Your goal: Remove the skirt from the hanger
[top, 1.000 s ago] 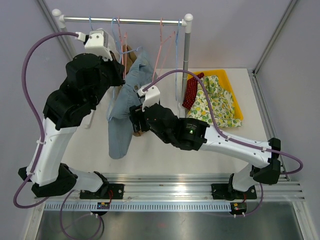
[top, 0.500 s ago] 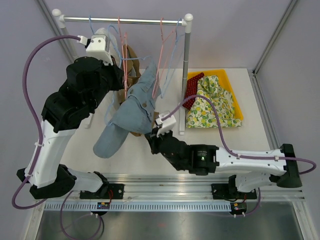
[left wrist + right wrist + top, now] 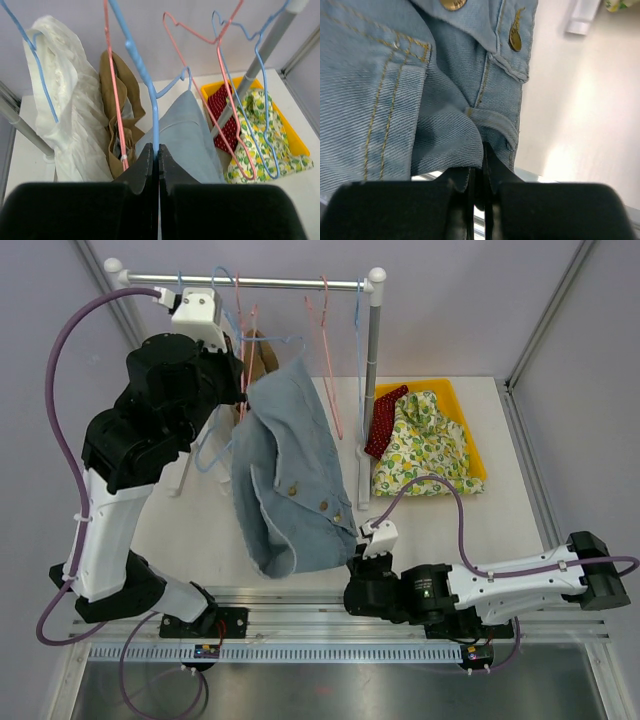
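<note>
The skirt (image 3: 288,475) is light blue denim with brass buttons. It stretches from a blue wire hanger (image 3: 145,75) near the rail down to the table's front edge. My left gripper (image 3: 156,156) is shut on the hanger's blue wire below the hook. The skirt's upper part still hangs on that hanger (image 3: 262,352). My right gripper (image 3: 481,162) is shut on the skirt's hem (image 3: 465,140) and holds it low at the front of the table, near the metal rail. The right gripper (image 3: 352,562) sits under the denim in the top view.
A clothes rail (image 3: 270,282) with a grey post (image 3: 372,370) carries pink hangers (image 3: 330,350) and blue ones. A white garment (image 3: 75,110) and a brown one (image 3: 120,100) hang left. A yellow tray (image 3: 470,435) holds a lemon-print cloth (image 3: 430,445) and a red dotted one (image 3: 385,420).
My right gripper has pulled the skirt's hem toward the table's front edge, so the denim now stretches out long. My left gripper has lifted slightly with the hanger.
</note>
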Tool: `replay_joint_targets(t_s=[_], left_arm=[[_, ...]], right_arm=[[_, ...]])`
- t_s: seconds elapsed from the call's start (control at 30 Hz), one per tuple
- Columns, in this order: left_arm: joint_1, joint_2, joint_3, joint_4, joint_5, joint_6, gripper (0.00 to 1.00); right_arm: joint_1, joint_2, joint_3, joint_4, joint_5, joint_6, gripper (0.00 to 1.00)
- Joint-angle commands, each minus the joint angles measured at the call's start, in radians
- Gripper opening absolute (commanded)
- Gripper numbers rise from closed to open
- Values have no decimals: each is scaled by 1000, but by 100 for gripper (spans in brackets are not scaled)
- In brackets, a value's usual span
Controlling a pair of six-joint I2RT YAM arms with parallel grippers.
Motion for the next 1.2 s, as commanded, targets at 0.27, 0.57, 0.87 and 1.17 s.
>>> replay_joint_targets(t_s=[0.27,0.57,0.87,1.17], left_arm=[[18,-66,18,210,-102,35,0],[16,-225,-339,270,-25,-50,0],[10,-215,-407,310,-15,-76,0],[4,-169,-428,347,-27,-78,0]], right_arm=[[18,-111,161,-361,246,94,0],[17,-433,333,598,414,-1387,0],[17,-383,627,1053,245,-2098,0],[20,-129,942,945,383,-2560,0]])
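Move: The right hand already holds the denim skirt by its lower corner; the yellow basket lies about 38 cm ahead, 20 cm right and 12 cm below. The skirt's middle is roughly 12 cm ahead, 14 cm left and 12 cm up, and the blue hanger's free end about 26 cm ahead, 11 cm left and 34 cm up. From the left hand the skirt's middle is some 3 cm back, 9 cm right and 22 cm below. Still pinching the skirt, the right hand sweeps up some 45 cm and 25 right; left bobs, holding the hanger. ##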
